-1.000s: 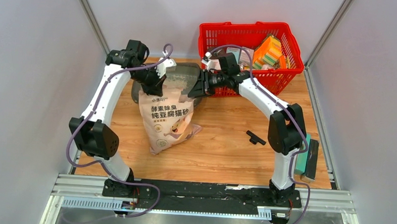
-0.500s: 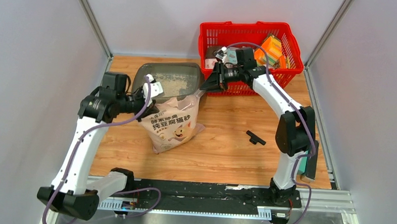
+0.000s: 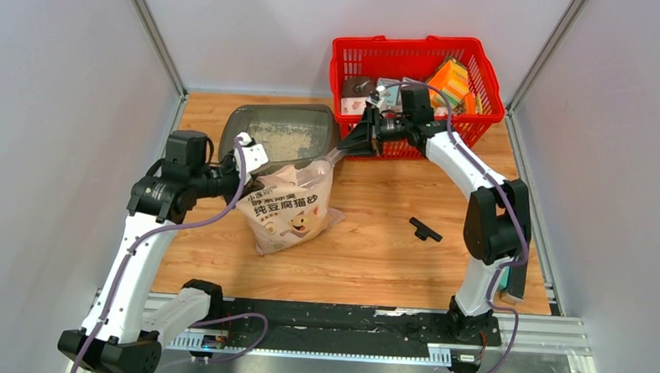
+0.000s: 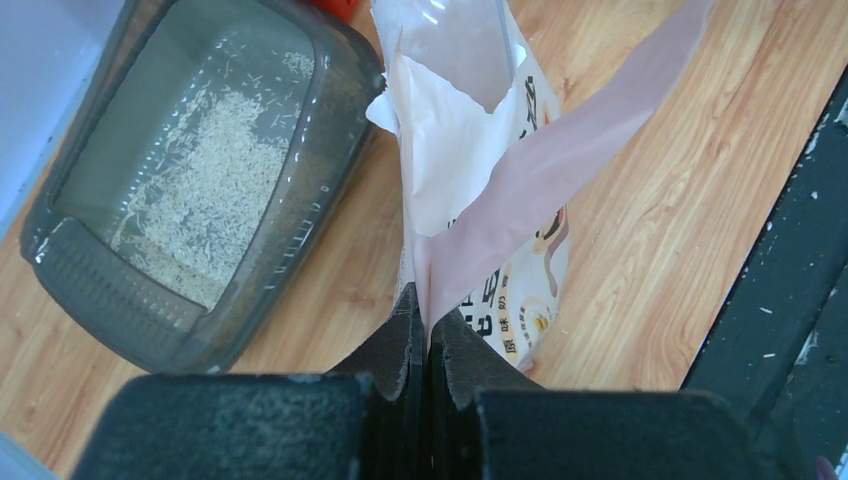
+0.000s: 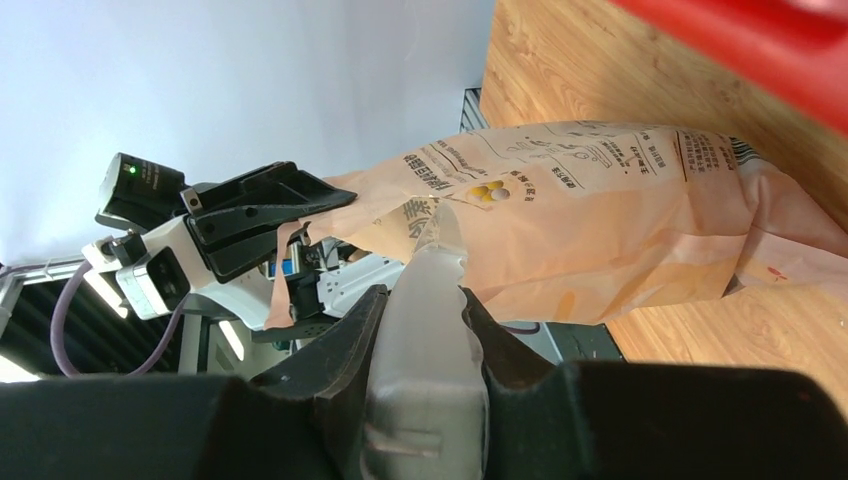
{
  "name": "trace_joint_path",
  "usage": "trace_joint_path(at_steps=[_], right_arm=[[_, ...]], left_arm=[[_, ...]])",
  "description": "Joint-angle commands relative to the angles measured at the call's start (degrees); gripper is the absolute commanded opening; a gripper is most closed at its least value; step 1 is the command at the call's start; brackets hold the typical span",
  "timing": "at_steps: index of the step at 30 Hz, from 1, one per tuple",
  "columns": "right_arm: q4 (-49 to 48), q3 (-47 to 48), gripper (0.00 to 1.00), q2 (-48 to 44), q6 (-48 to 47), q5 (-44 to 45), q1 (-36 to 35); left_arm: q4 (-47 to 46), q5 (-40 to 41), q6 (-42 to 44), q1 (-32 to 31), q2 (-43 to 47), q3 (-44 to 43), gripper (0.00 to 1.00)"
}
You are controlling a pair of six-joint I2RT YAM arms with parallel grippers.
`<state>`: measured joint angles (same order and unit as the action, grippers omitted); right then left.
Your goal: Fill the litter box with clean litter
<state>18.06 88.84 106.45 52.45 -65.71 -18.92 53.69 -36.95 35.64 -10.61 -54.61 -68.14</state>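
Observation:
The dark grey litter box (image 3: 232,130) lies at the back left with a thin patch of pale clean litter (image 3: 288,139) in it, also visible in the left wrist view as litter (image 4: 215,205) inside the box (image 4: 330,170). The pinkish-cream litter bag (image 3: 290,212) stands just in front of the box, its mouth open. My left gripper (image 3: 258,173) is shut on the bag's top edge (image 4: 470,170), fingers pinched together (image 4: 428,322). My right gripper (image 3: 355,140) is shut on the handle of a translucent scoop (image 5: 425,330), whose far end reaches the bag's mouth (image 3: 336,157).
A red mesh basket (image 3: 417,47) with packaged goods stands at the back right, right behind my right gripper. A small black part (image 3: 425,232) lies on the wood right of the bag. Green and black blocks (image 3: 508,261) sit at the right edge.
My left arm swung from over the litter box slightly up and toward the front, keeping the bag's edge. The right gripper drew back toward the basket with the scoop.

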Motion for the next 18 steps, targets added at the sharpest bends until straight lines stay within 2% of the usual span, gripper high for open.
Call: trace_joint_path(at_steps=[1,8,10,11,12,15,16,18], right_arm=[[-4.44,2.74,0.0,-2.13,2.31,1.99,6.7],[-3.39,6.61,0.0,-3.09,-3.3,3.04,7.14],[0.55,8.45,0.0,-3.1,-8.74,4.27,7.14],[3.0,11.76,0.0,-3.18,-11.98,5.15,6.62],[10.16,14.15,0.0,-3.01,-20.63,6.46,6.18],[21.87,21.89,0.0,-2.75,-31.58,13.92,3.1],[24.71,23.56,0.0,-2.57,-37.71,19.17,2.14],[32.25,27.33,0.0,-2.04,-43.72,28.47,-1.46]], left_arm=[[1.67,4.95,5.57,0.94,4.78,-2.7,0.0],[3.96,8.12,7.95,0.94,5.04,-3.32,0.0],[4.67,8.56,8.57,0.94,5.3,-3.49,0.0],[4.75,8.65,8.57,0.94,5.56,-3.58,0.0],[4.67,8.65,8.22,0.94,5.65,-4.01,0.0],[4.06,6.98,6.04,0.86,5.57,-6.55,0.0],[3.97,6.2,5.41,0.86,5.13,-7.18,0.0],[3.35,5.4,3.66,0.86,4.78,-8.49,0.0]])
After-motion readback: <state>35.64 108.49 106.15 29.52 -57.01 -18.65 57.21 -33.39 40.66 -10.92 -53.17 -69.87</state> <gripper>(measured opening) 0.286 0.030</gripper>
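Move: The right hand holds the scoop, its bowl in the bag's mouth about 8 cm to the left, 5 cm back and 5 cm below. The litter box it will fill lies some 19 cm left, 17 cm ahead and 21 cm lower; the red basket's middle stands about 26 cm ahead and 19 cm right. The left hand pinches the bag's rim, with the mouth roughly 14 cm to its right and 7 cm ahead. The scoop's bowl slides up out of the bag's mouth as the right hand, fingers still closed on the handle, rises about 6 cm, slowly at first then fast, bearing some 2 cm forward at the end. Its wrist rolls about 25 degrees, front side up. The left hand keeps its pinch on the rim, shifting only about 1 cm left with a slight turn. ##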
